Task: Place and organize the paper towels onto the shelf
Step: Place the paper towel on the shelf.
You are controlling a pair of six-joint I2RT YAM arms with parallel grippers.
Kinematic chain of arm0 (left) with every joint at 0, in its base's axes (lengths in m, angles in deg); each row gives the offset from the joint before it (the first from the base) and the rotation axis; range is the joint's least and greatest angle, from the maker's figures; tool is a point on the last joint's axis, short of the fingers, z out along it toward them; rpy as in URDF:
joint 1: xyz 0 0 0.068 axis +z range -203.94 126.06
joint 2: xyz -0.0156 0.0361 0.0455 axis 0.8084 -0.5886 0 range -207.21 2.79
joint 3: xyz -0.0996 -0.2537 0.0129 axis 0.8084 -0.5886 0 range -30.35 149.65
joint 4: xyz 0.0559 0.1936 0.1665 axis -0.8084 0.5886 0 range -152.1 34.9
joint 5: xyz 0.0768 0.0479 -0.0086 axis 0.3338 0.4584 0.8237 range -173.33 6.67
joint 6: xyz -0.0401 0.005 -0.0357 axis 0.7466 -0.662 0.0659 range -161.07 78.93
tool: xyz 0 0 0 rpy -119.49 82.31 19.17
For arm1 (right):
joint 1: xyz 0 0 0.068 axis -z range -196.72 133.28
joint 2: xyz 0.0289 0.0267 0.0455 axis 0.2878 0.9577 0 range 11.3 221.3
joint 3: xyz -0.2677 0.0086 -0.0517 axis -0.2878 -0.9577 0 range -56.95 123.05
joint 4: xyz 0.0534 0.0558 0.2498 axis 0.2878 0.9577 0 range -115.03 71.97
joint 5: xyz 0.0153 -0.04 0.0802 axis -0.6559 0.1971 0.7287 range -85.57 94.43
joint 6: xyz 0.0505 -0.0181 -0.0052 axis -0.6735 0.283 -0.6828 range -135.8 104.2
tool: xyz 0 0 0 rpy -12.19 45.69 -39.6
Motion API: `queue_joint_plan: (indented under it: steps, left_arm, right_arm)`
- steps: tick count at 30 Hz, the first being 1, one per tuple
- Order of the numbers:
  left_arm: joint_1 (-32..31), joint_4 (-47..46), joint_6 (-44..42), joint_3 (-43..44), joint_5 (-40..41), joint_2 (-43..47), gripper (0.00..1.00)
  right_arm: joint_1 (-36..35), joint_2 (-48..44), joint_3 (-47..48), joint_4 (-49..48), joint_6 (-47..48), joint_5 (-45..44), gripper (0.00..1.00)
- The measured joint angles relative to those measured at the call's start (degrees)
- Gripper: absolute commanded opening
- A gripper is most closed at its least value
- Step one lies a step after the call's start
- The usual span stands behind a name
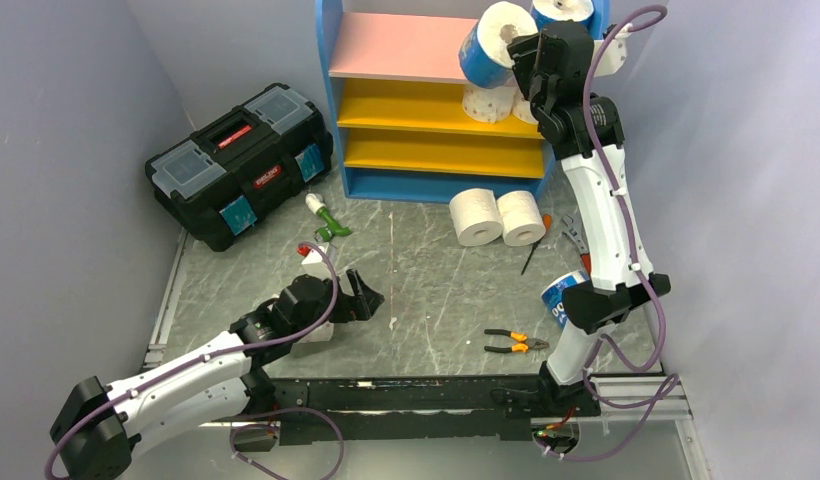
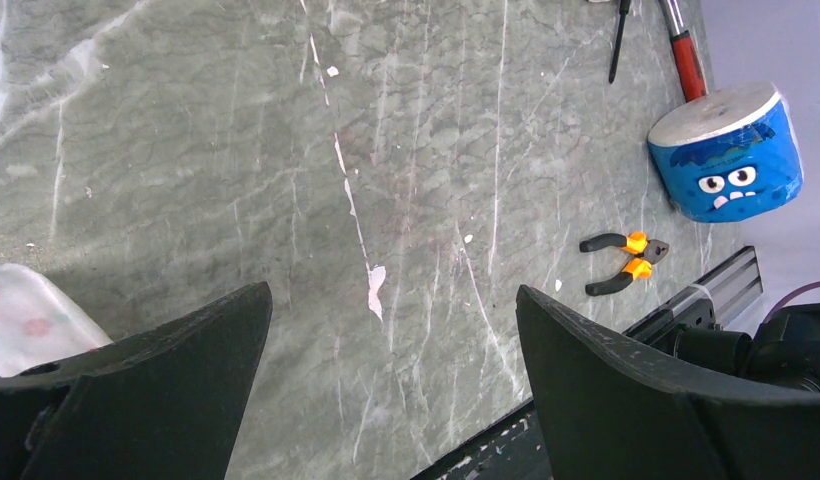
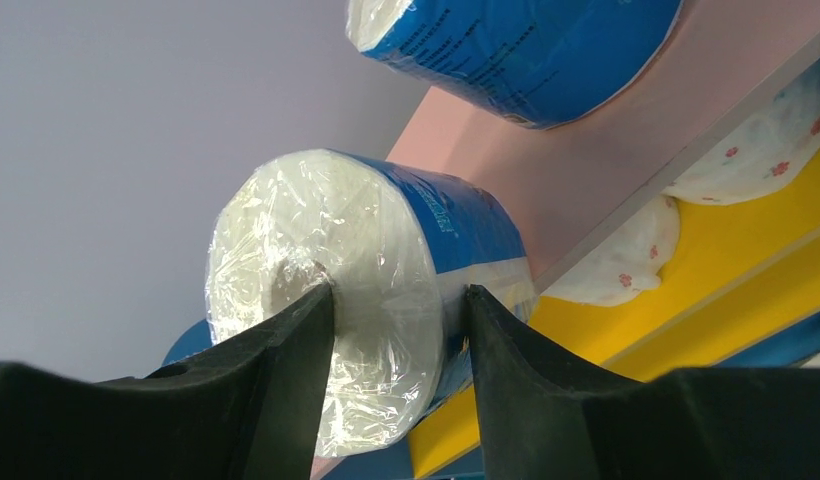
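The shelf (image 1: pixel 396 45) stands at the back, blue-framed with a pink top board (image 3: pixel 606 170) and yellow boards below. My right gripper (image 3: pixel 398 291) is raised to the top board's right end, opening around a blue-wrapped paper towel roll (image 3: pixel 386 260), one finger at its core and the other on its wrap. A second blue roll (image 3: pixel 526 50) lies further along the pink board. Pink-dotted rolls (image 1: pixel 489 102) sit on the upper yellow board. Two white rolls (image 1: pixel 476 215) and a blue roll (image 2: pixel 731 160) rest on the table. My left gripper (image 2: pixel 391 292) hangs open over bare tabletop, holding nothing.
A black toolbox (image 1: pixel 241 160) sits at the back left. Orange-handled pliers (image 2: pixel 624 262) lie near the front rail, a screwdriver (image 1: pixel 536 250) by the white rolls, and a green-capped item (image 1: pixel 328 222) left of centre. A pink-dotted roll (image 2: pixel 26 320) lies beside my left fingers.
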Motion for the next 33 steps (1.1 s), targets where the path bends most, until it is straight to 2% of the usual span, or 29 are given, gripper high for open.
queue_joint_plan:
  steps: [19,23,27,33]
  left_arm:
    - [0.00,0.26,-1.60,0.66,-0.07,-0.44,0.99]
    - [0.00,1.84,-4.92,4.90,-0.07,-2.25,0.99]
    - [0.00,1.86,-8.85,12.70,0.94,-4.68,0.99]
    - [0.00,-5.01,-15.56,25.24,4.33,-12.98,0.99]
  right_arm:
    - [-0.02,2.14,0.68,-2.34,-0.24,2.84,0.72]
    - [0.00,2.38,0.72,-2.36,-0.04,2.91,0.72]
    - [0.13,3.17,1.64,-2.36,0.04,3.21,0.72]
    - [1.51,4.00,2.36,-2.47,-0.26,5.46,0.72]
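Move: The right hand still has the blue paper towel by its upper right edge, tilted; its middle is about 3 cm ahead, 4 cm left and 2 cm below. Its spot on the pink shelf is some 4 cm ahead, 6 cm left, 8 cm down. The other blue roll stands about 7 cm ahead and 7 cm right; a patterned roll sits one shelf below, 4 cm ahead, 5 cm left. From the left hand the held towel is roughly 30 cm ahead, 20 cm right, 36 cm up. The right fingers ease open from their pinch on the blue towel's upper edge, spread around it, while the hand creeps about 2.5 cm forward and a little left, the open fingers nudging the towel inward over the pink shelf. The empty left hand waits, then rises quickly some 15 cm, also forward and slightly right towards the shelf, its open fingers tipping up about 20 degrees. ##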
